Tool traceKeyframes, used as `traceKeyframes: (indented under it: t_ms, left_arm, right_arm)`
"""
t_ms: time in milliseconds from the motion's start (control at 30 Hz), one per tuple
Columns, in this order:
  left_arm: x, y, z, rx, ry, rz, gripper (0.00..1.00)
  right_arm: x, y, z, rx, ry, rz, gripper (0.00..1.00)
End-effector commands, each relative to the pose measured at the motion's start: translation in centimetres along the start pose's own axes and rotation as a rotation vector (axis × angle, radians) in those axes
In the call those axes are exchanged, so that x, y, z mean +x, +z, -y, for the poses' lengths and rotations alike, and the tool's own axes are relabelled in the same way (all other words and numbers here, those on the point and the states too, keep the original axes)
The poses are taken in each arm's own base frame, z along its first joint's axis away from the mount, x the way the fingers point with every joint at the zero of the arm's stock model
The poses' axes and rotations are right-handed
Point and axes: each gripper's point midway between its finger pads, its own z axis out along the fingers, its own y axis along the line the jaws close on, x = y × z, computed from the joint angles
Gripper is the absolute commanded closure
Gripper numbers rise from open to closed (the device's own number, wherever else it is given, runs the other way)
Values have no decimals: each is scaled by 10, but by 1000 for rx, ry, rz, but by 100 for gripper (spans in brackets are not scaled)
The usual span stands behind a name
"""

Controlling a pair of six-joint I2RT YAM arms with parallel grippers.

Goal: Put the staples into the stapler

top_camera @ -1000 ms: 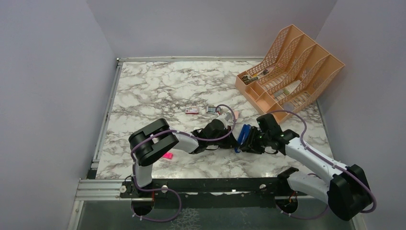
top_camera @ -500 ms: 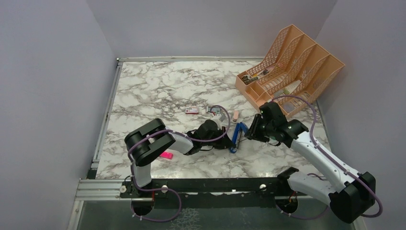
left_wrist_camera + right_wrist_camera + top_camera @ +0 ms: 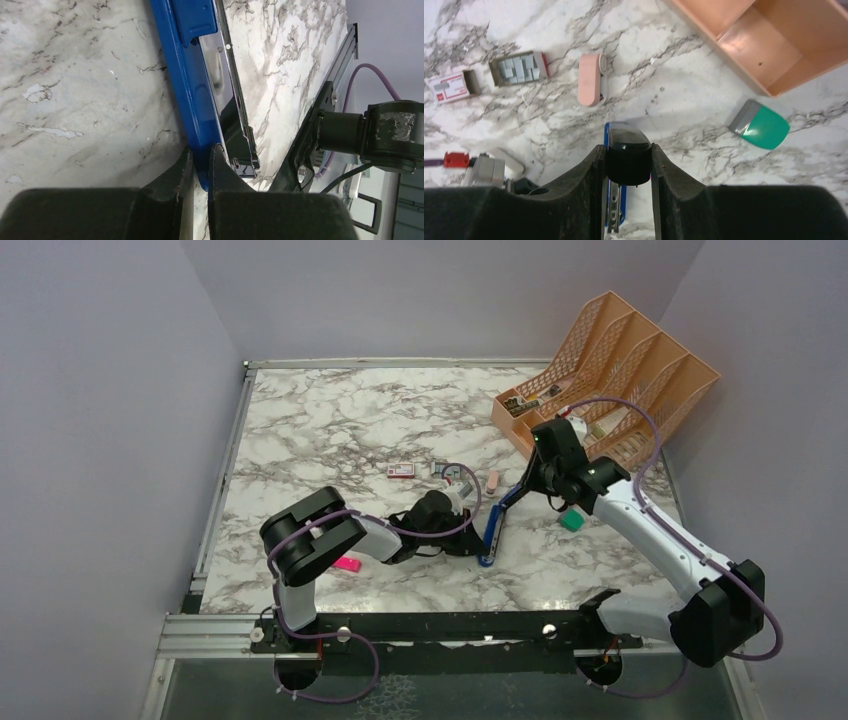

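Observation:
The blue stapler (image 3: 492,529) lies on the marble with its black top arm (image 3: 626,139) swung up. My left gripper (image 3: 201,159) is shut on the near end of its blue base (image 3: 187,85), beside the chrome staple channel (image 3: 235,100). My right gripper (image 3: 626,150) is shut on the tip of the raised top arm, above the base. The staples (image 3: 519,67) are grey blocks in an open tray, apart from both grippers, with the red-and-white box (image 3: 449,87) to their left. In the top view the staples (image 3: 445,469) sit beyond my left wrist.
A pink oblong piece (image 3: 590,80) lies near the staples, a green-and-grey piece (image 3: 761,127) to the right of the stapler. The orange desk organizer (image 3: 600,390) stands at the back right. A pink highlighter (image 3: 348,564) lies by the left arm.
My right gripper has risen and moved toward the back with the stapler's top arm, swinging it open. The green piece now shows. The left gripper has stayed on the base.

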Motion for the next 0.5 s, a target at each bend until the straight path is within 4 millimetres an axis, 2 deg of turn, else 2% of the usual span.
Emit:
traceKeyframes:
  t_ms: [0,233,467]
  left_arm:
    - [38,-7,-4,35,54,-134,100]
    - [44,-8,-5,46,0,-156,100]
    - [34,-14,-5,57,-50,-147,100]
  right_arm:
    - [-50,17,21,141,-26,192,68]
    - [-43,50,25,133,-23,134,66]
    - [-31,50,16,60,-17,101,56]
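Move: The right fingers already hold the free end of the raised lid; the blue stapler's body, its middle, lies about 7 cm back from them, 9 cm to their left and 14 cm below. On the table at about that depth, the pink stapler sits some 3 cm ahead and 9 cm left, the open staple box 5 cm ahead and 18 cm left, the green block 5 cm back and 6 cm right. From the left hand, which pinches the body near its near end, the body's middle is 4 cm ahead, 1 cm right and 2 cm lower. Swing the lid wider open with the right gripper: draw its held end forward about 5 cm and a little to the right, away from the stapler's body, sinking some 2 cm as you go, then ease to a stop with the fingers still around it. Keep the left gripper's pinch on the body and pull it back a bit under 2 cm. ##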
